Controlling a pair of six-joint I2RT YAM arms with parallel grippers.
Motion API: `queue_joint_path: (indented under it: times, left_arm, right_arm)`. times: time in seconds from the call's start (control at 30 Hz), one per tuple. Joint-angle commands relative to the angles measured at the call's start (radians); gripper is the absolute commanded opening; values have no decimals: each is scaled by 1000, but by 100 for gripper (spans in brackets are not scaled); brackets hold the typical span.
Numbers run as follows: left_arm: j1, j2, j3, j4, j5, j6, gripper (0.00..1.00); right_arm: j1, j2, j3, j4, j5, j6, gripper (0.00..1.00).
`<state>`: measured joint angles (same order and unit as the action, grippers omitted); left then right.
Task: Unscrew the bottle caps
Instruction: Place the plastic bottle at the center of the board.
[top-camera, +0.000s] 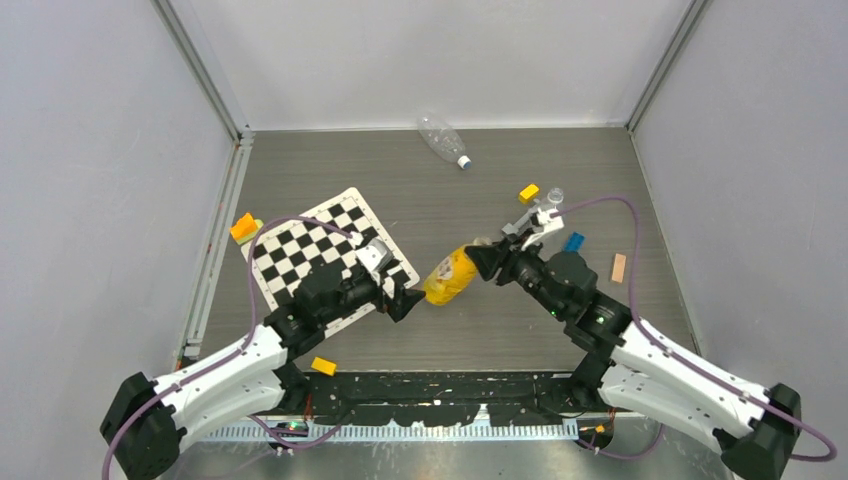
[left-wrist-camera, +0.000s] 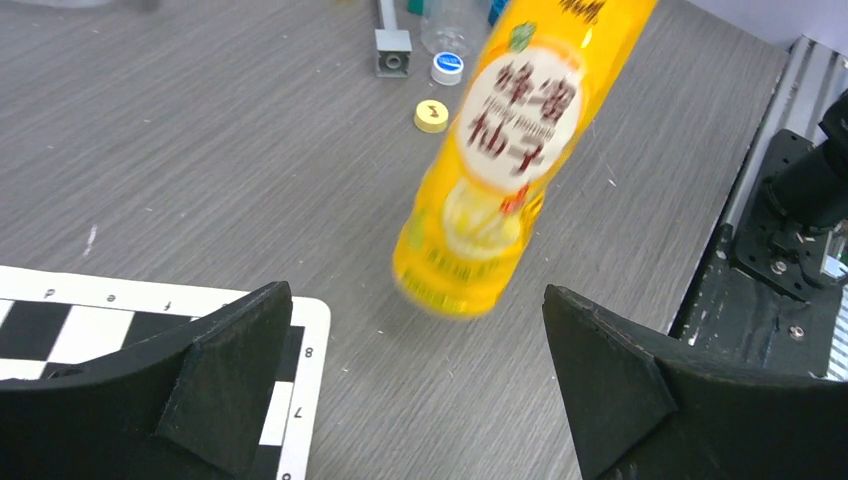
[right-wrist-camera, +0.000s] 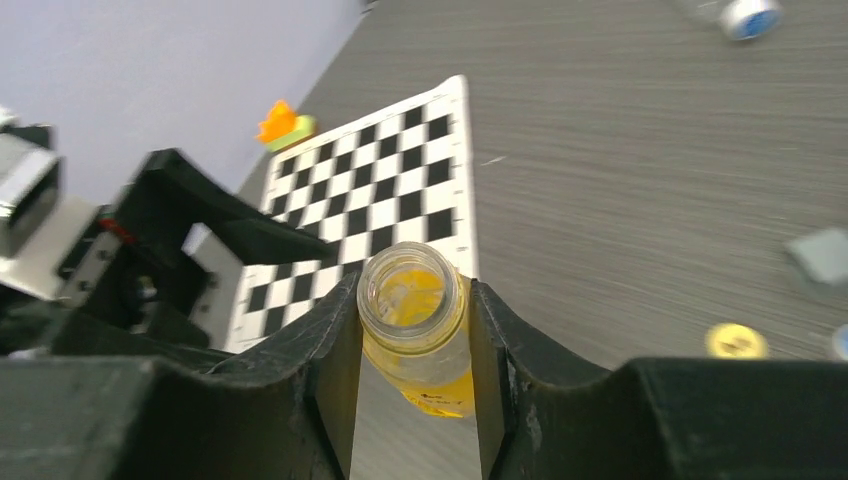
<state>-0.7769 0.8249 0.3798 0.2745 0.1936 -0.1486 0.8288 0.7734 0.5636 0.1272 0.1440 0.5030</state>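
Observation:
The yellow-orange bottle (top-camera: 450, 277) hangs tilted over the table between both arms, blurred in the left wrist view (left-wrist-camera: 500, 150). My right gripper (right-wrist-camera: 415, 290) is shut on its neck (right-wrist-camera: 412, 300); the mouth is open, with no cap on it. My left gripper (left-wrist-camera: 416, 295) stands wide open just below the bottle's base, touching nothing. A loose yellow cap (left-wrist-camera: 431, 116) and a white-and-blue cap (left-wrist-camera: 447, 67) lie on the table beyond. A clear crinkled bottle (top-camera: 443, 138) lies at the back, its pale blue cap (top-camera: 464, 162) on.
A checkerboard mat (top-camera: 330, 250) lies left of centre under the left arm. A grey block (left-wrist-camera: 393, 52), a yellow block (top-camera: 529, 193), a blue block (top-camera: 574, 241) and a wooden piece (top-camera: 619, 267) sit at the right. An orange block (top-camera: 244, 227) lies left.

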Motion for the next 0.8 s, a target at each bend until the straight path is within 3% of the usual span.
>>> queue_joint_path:
  times: [0.0, 0.2, 0.47, 0.63, 0.77]
  left_arm:
    - [1, -57, 2, 1, -77, 31, 100]
    - [1, -98, -21, 19, -144, 48, 100]
    - [1, -112, -24, 18, -178, 61, 100]
    - [1, -115, -40, 24, -178, 51, 100]
    - [1, -106, -37, 26, -175, 46, 100]
  right_arm:
    - [5, -175, 31, -287, 309, -134, 1]
    - [4, -273, 32, -390, 589, -228, 1]
    - [4, -197, 50, -407, 878, -284, 0]
    - [-4, -198, 5, -320, 935, -314, 0]
    - [-71, -196, -3, -265, 875, -299, 0]
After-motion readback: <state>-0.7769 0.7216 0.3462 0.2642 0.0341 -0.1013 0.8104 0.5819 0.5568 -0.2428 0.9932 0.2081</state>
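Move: Held by the neck in the right hand, the yellow bottle is bound for a bare patch of table about 18 cm to the hand's right, 4 ahead and 24 below. The clear bottle stands 16 cm ahead and 18 right, with the blue-white cap 14 ahead, 13 right, and the yellow cap 11 ahead, 7 right. From the left hand that patch is roughly 33 cm right and 8 ahead. Swinging right by some 19 cm, the right hand carries the yellow bottle towards the bare table on the near side of the clear bottle, slowing at the end. The wrist turns clockwise about 45 degrees while its left side drops, and the fingers keep their grip on the neck. The left hand, already free and wide open, eases about 3 cm to its left and slightly forward. ##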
